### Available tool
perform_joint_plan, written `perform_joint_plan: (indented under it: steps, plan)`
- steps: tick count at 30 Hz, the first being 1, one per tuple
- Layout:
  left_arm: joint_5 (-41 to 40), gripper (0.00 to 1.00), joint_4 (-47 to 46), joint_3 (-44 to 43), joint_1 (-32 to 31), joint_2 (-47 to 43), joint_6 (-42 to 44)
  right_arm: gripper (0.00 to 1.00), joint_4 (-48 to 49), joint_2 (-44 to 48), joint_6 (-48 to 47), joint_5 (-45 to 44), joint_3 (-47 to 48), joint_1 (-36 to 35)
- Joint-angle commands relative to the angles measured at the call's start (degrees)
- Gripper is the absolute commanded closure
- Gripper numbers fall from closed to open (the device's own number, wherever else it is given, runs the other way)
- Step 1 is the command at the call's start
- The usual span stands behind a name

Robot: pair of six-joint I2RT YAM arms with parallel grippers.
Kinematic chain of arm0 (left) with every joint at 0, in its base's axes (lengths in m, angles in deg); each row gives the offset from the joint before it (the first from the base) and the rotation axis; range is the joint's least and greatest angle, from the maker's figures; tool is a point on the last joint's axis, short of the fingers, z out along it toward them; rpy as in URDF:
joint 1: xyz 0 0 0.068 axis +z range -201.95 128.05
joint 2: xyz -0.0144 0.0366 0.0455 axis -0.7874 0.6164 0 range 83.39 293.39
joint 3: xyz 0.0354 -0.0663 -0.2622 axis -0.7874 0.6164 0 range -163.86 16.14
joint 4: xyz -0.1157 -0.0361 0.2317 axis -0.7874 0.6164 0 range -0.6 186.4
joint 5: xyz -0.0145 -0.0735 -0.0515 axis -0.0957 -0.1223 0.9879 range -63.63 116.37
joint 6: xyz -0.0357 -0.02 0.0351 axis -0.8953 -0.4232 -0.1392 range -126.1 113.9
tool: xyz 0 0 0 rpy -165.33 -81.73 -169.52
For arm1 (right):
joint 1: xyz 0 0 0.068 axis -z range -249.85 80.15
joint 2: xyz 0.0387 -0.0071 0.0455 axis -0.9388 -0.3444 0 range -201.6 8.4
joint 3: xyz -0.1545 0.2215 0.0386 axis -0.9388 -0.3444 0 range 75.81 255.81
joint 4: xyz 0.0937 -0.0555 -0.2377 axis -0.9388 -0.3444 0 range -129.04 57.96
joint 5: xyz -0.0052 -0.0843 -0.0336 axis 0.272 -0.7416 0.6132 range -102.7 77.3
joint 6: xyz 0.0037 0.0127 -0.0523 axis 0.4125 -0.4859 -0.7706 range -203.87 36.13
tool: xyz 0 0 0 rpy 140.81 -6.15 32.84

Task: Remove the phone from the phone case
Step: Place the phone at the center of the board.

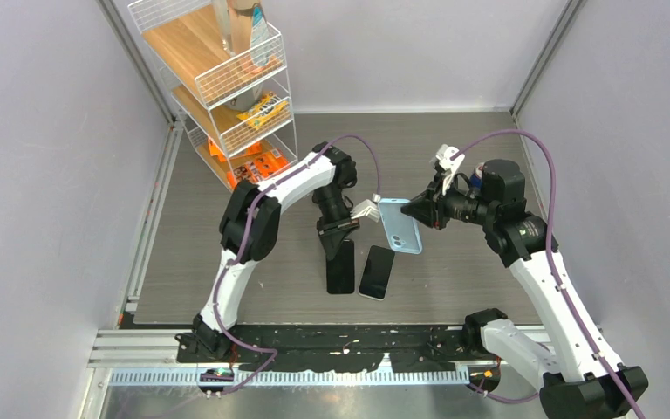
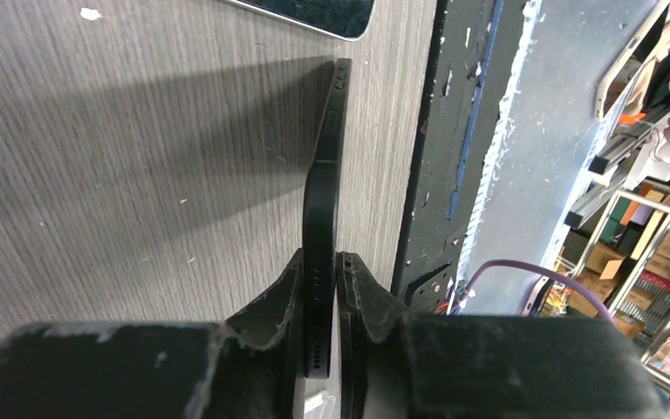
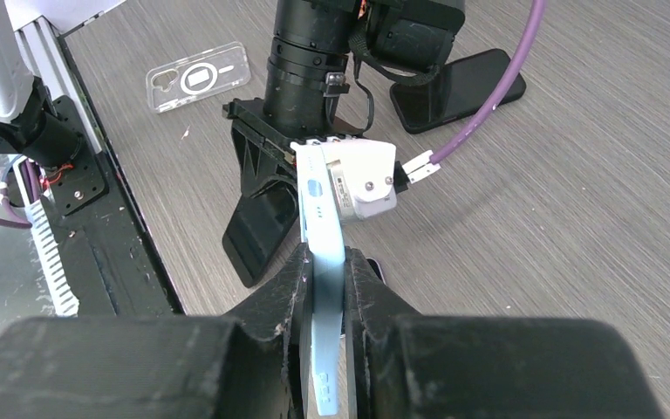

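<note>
A black phone point(image 1: 341, 266) is held up over the table, and my left gripper point(image 1: 338, 237) is shut on its far end. In the left wrist view the phone point(image 2: 324, 166) runs edge-on between the fingers of that gripper point(image 2: 336, 271), with only a hairline of light on the right side. My right gripper point(image 1: 416, 209) holds a light blue phone case point(image 1: 399, 225) above the table, apart from the phone. The right wrist view shows the case point(image 3: 323, 218) on edge, pinched in that gripper point(image 3: 324, 262).
A second phone point(image 1: 377, 272) lies beside the black one. A clear case point(image 3: 199, 77) and another dark phone point(image 3: 458, 87) lie beyond the left arm. A wire shelf rack point(image 1: 227, 87) stands at the back left. The black rail point(image 1: 349, 336) edges the table's front.
</note>
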Motion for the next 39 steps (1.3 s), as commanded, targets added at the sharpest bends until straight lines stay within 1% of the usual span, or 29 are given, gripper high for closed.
perform_joint_plan:
  steps: [1, 7, 14, 20, 25, 31, 34, 39]
  plan:
    - [-4.19, 0.83, 2.78, -3.12, -0.26, 1.97, -1.7, 0.95, 3.15, 1.72, 0.67, 1.15, 0.09, 0.63]
    - [-6.97, 0.82, 2.16, -7.44, -0.35, 6.1, -4.11, 0.95, 3.08, 2.12, 0.75, 1.29, 0.02, 1.1]
    - [-8.88, 0.76, 1.33, -9.88, -0.59, 9.27, -5.88, 0.95, 3.08, 2.71, 0.82, 1.4, -0.26, 1.5]
    - [-9.92, 0.7, 0.43, -9.82, -1.06, 9.72, -6.55, 0.95, 3.35, 2.75, 0.9, 1.68, -0.48, 1.61]
    - [-10.69, 0.68, -0.55, -10.21, -1.49, 10.28, -7.25, 0.95, 3.51, 3.04, 1.16, 1.88, -0.74, 1.71]
    - [-11.37, 0.63, -1.72, -11.14, -2.21, 10.91, -8.53, 0.95, 3.9, 3.47, 1.55, 2.3, -1.28, 2.03]
    - [-11.74, 0.59, -1.86, -12.46, -2.58, 11.45, -9.14, 0.95, 4.03, 3.53, 1.78, 2.53, -1.32, 2.17]
    - [-12.2, 0.57, -3.3, -12.98, -2.64, 11.56, -10.49, 0.95, 4.13, 3.76, 1.96, 2.83, -1.61, 2.29]
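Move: Just behind and below the left hand, which holds the black phone tilted by its far end, is the bare spot for it: middle some 5 cm back, 2 cm right, 8 cm down. The white-edged phone lies about 5 cm back and 9 cm right, the clear case roughly 22 cm left and 2 cm back, both on the board. From the right hand, holding the blue case, the spot is some 16 cm left, 7 cm back and 27 cm below. Easing the raised far end of the black phone down towards the board beside the white-edged phone, the left hand sinks about 4.5 cm while drifting some 2 cm forward and 1 cm right, early on. The wrist rolls about 12 degrees, its left side rising, and the fingers spread steadily around the phone, whose near end keeps resting on the board. ##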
